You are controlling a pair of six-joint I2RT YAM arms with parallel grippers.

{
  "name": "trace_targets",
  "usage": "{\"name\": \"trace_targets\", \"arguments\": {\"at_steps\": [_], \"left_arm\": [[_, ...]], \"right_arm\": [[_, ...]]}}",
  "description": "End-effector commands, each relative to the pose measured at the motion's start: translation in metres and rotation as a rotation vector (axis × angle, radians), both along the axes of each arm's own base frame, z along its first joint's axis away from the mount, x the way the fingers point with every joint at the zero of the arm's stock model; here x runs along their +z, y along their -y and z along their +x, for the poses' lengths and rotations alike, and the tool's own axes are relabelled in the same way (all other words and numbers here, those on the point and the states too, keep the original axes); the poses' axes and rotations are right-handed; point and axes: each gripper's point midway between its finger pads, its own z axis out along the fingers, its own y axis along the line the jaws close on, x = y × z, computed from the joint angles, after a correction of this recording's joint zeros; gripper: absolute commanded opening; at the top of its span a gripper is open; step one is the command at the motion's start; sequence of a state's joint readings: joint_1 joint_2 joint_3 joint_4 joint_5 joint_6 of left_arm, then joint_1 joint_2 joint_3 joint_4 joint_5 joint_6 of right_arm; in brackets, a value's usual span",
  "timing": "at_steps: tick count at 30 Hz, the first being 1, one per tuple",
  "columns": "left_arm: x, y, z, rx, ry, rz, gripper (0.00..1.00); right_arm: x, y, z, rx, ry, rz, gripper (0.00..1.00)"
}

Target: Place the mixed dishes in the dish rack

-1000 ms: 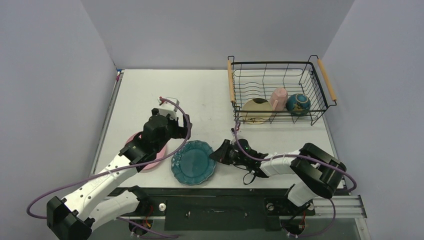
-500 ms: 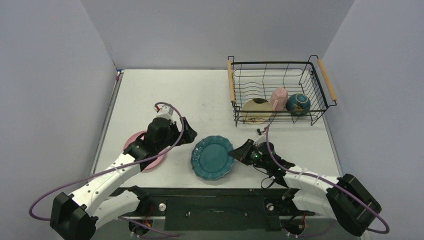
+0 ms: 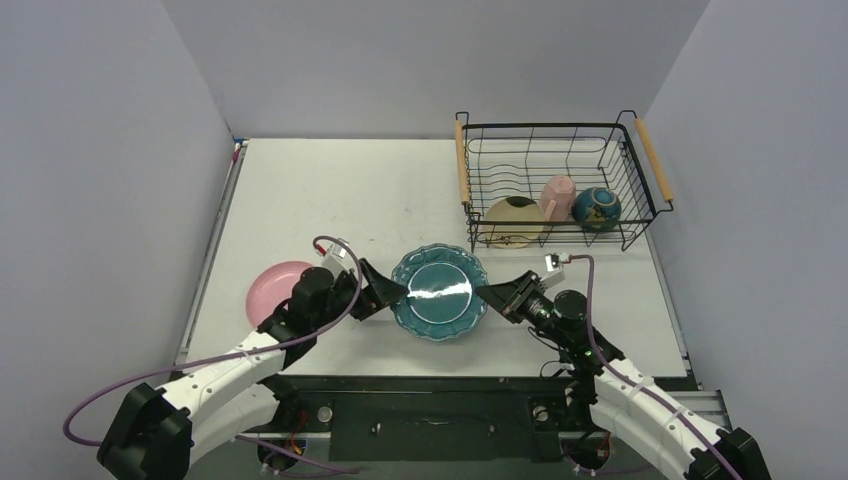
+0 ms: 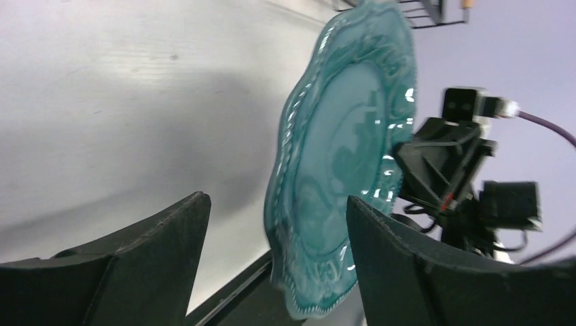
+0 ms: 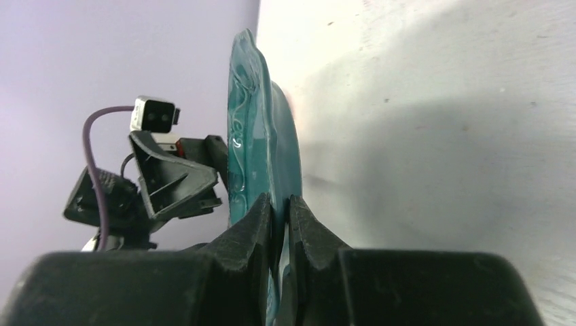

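Note:
The teal scalloped plate (image 3: pixel 438 292) is held off the table, tilted. My right gripper (image 3: pixel 492 296) is shut on its right rim; in the right wrist view (image 5: pixel 280 200) the jaws pinch the plate's edge (image 5: pixel 255 122). My left gripper (image 3: pixel 385 292) is open at the plate's left rim; in the left wrist view (image 4: pixel 275 204) the plate (image 4: pixel 339 156) stands between the spread jaws without touching them. The pink round plate (image 3: pixel 275 290) lies flat to the left. The dish rack (image 3: pixel 555 130) at the back right holds the cream dish (image 3: pixel 515 222), pink cup (image 3: pixel 558 195) and dark-teal bowl (image 3: pixel 597 208).
The rack's wooden handles (image 3: pixel 462 160) run along its left and right sides. The table's near edge (image 3: pixel 440 378) lies just below the plate. Grey walls close in the left, back and right sides.
My right gripper has carried the teal plate up and toward the rack. My left gripper has come down and moved right to the teal plate's left rim.

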State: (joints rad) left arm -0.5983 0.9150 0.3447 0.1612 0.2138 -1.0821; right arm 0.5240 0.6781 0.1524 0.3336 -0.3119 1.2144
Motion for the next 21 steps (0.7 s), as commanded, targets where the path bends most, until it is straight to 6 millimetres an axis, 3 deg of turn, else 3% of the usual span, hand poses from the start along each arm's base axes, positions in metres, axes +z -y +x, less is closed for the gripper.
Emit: {"name": "trace_targets", "arguments": {"at_steps": [1,6,14,15,16,17,18,21], "left_arm": [[0.077,0.026,0.001,-0.105,0.195,-0.267,0.67],[0.098,0.032,-0.006,-0.172,0.267,-0.302,0.42],[0.117,0.038,-0.010,-0.282,0.389,-0.202,0.02],[0.119,0.038,-0.010,-0.291,0.419,-0.184,0.00],[0.126,0.038,-0.011,-0.302,0.444,-0.183,0.00],[0.130,0.038,-0.011,-0.313,0.474,-0.173,0.00],[0.138,0.039,-0.014,-0.334,0.499,-0.178,0.00],[0.148,0.044,-0.018,-0.395,0.540,-0.177,0.00]], "right_arm": [[0.090,-0.009,-0.008,0.068,0.182,0.231,0.00],[0.109,-0.012,-0.015,0.110,0.229,0.268,0.00],[0.114,-0.022,-0.021,0.184,0.276,0.134,0.02],[0.105,-0.022,-0.021,0.187,0.271,0.079,0.07],[0.112,-0.025,-0.023,0.201,0.287,0.061,0.19],[0.101,-0.025,-0.021,0.203,0.275,-0.001,0.24],[0.106,-0.028,-0.024,0.222,0.308,-0.030,0.34],[0.101,-0.037,-0.025,0.252,0.311,-0.100,0.46]]}}
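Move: The teal plate is held by its right rim in the right gripper. Its middle lies about 7 cm to the left gripper's right, level with it front to back and some 2 cm higher. The pink plate sits about 22 cm to the left gripper's left, 3 cm farther out and 9 cm lower. From the right gripper, the teal plate's middle is about 7 cm to the left; the cream plate in the dish rack is about 16 cm ahead, 6 cm to the right and 5 cm lower. Bring the left gripper up about 5 cm and 2 cm to the right, so its open fingers take in the teal plate's near rim, and shut them to pinch it, while the right gripper keeps its hold and rises too. Then lift both a little further, tipping the left fingers up some 20 degrees in all, and start opening the right fingers around their side of the rim. ##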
